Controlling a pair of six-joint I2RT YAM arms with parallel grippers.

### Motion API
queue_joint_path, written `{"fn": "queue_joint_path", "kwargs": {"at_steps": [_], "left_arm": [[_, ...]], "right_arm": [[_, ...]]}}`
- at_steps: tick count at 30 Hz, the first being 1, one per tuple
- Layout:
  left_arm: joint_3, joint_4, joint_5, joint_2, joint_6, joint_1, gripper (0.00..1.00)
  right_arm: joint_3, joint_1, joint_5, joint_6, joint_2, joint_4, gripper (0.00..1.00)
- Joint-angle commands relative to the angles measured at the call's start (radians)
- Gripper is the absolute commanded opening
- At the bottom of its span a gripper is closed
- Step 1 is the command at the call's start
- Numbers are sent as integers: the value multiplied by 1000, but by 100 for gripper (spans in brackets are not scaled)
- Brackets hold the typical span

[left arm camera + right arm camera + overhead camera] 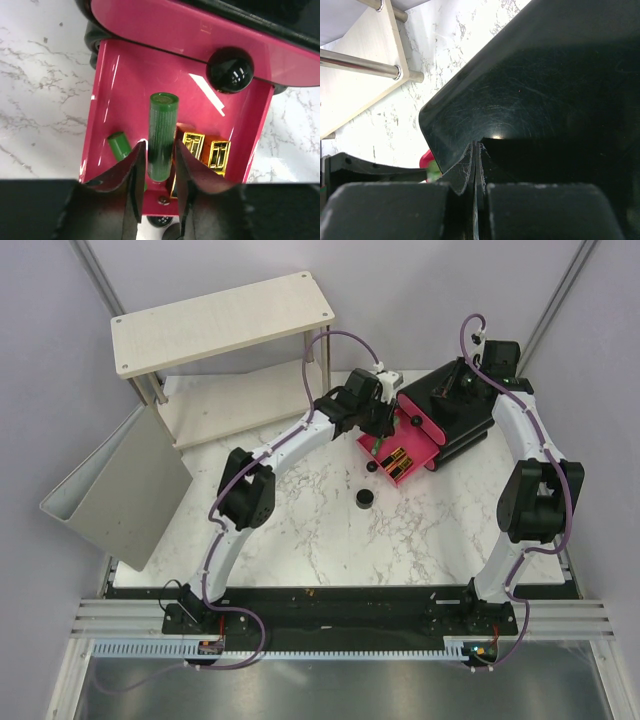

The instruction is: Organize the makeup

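Note:
The black box has a pink drawer pulled out. A green tube stands in the drawer between the parted fingers of my left gripper, with a thin gap on its left side, and its lower end is blurred. A second green tube lies to its left. Black-and-gold cases lie to its right. The round black jar sits on the marble in front of the drawer. My right gripper is shut, holding nothing, its tips against the box's top.
A pale wooden two-level shelf stands at the back left. A grey bin lies tipped at the left edge. The drawer above has a round black knob. The left arm reaches across the table's middle.

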Motion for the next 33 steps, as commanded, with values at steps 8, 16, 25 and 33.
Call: {"fn": "queue_joint_path", "kwargs": {"at_steps": [8, 16, 25, 33], "left_arm": [[62, 60, 29, -8, -22, -14, 49], [-285, 185, -9, -292, 76, 12, 48], [-854, 386, 70, -518, 134, 40, 53], [-789, 402, 120, -403, 107, 28, 54]], "right_arm": [[-29, -2, 32, -12, 42, -118, 0], [-29, -2, 32, -12, 43, -118, 0], [-29, -4, 32, -14, 42, -118, 0], [-32, -2, 23, -12, 43, -117, 0]]}}
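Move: The left hand hovers over the open drawer with a green tube between its loosened fingers. The black jar, its next target, lies about 11 cm back, 6 cm left and 12 cm below. The drawer's floor is some 7 cm beneath the hand. The other green tube lies there level with the hand, 3 cm left; the gold boxes are 4 cm back, 2 cm right. From the right hand, the jar is roughly 18 cm back, 22 cm left and 18 cm lower. Barely shifting at first, the left hand keeps opening its fingers over the drawer, from about a third to half wide, and lets go of the green tube. It then draws back and left about 10 cm each way, rising a couple of centimetres before sinking some 8 cm towards the black jar, fingers open. The closed right hand stays over the organizer's top. ##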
